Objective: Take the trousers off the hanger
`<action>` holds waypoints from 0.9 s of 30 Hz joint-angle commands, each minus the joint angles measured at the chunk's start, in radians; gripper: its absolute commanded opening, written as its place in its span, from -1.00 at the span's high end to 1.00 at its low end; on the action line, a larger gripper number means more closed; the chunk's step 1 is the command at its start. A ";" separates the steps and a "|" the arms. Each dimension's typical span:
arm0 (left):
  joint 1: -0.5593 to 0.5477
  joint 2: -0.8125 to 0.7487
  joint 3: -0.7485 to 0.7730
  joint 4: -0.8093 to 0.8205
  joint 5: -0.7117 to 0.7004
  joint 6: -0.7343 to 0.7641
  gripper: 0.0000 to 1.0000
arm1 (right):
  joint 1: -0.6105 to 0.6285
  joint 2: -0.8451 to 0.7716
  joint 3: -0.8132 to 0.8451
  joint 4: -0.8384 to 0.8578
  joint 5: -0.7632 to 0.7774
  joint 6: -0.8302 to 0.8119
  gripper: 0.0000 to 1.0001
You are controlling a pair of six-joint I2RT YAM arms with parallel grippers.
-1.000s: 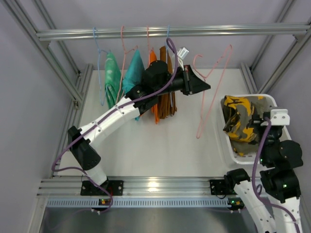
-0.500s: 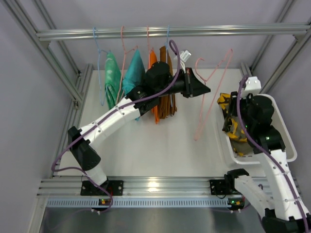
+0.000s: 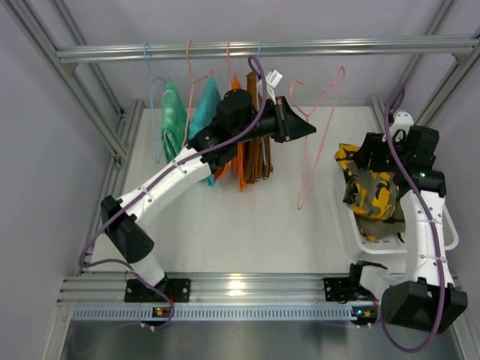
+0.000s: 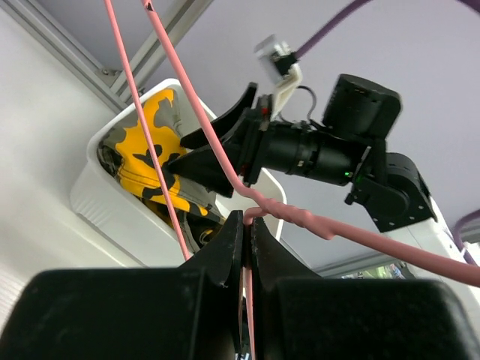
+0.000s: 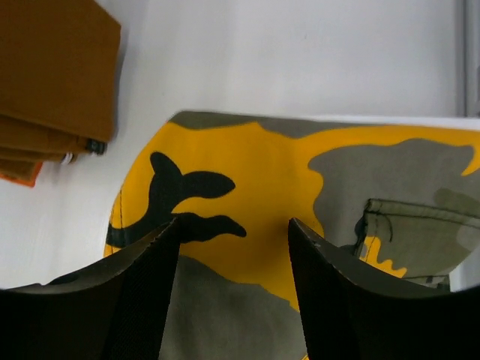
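My left gripper (image 3: 309, 129) is shut on an empty pink hanger (image 3: 319, 135), held up right of the hung clothes; the wire sits pinched between the jaws in the left wrist view (image 4: 245, 219). The yellow-and-dark patterned trousers (image 3: 369, 191) lie in the white bin (image 3: 450, 232) at the right. My right gripper (image 3: 367, 159) is open and empty just above them (image 5: 300, 180). The brown trousers (image 3: 260, 159), orange trousers (image 3: 239, 161), teal trousers (image 3: 204, 112) and green trousers (image 3: 172, 120) hang on hangers from the rail (image 3: 270, 49).
The metal frame posts (image 3: 97, 112) stand at the left and right of the white table (image 3: 240, 217). The left arm reaches across in front of the hung trousers. The brown trousers' edge shows at the top left of the right wrist view (image 5: 52, 75).
My right arm has moved down and to the left over the bin, and its open gripper now hovers over the patterned trousers in the bin. My left gripper has shifted slightly left with the pink hanger.
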 commanded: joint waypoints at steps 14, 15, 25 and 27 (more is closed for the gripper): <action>-0.002 -0.058 0.013 0.035 -0.002 0.032 1.00 | -0.053 0.229 -0.202 -0.045 0.210 -0.226 -0.35; -0.002 -0.055 0.010 0.035 -0.002 0.032 1.00 | -0.053 0.243 -0.198 -0.051 0.216 -0.241 -0.42; -0.004 -0.024 0.019 -0.011 -0.043 0.046 1.00 | -0.066 0.133 -0.134 -0.142 0.100 -0.370 -0.86; -0.008 -0.024 0.019 -0.021 -0.069 0.047 1.00 | -0.068 0.063 -0.088 -0.134 0.018 -0.333 -0.86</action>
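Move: The camouflage trousers bulge up out of the white basket right at the right hand, their middle roughly 10 cm below it, 6 cm back and 4 cm right. The basket's middle is about 20 cm below, 8 cm back and 13 cm right; the pink hanger is some 11 cm left, 6 cm farther out and 6 cm above. From the left hand the trousers lie about 19 cm right, 14 cm back and 26 cm below. The right hand pushes the trousers about 16 cm down into the basket, drifting back-right, fingers opening wide. ##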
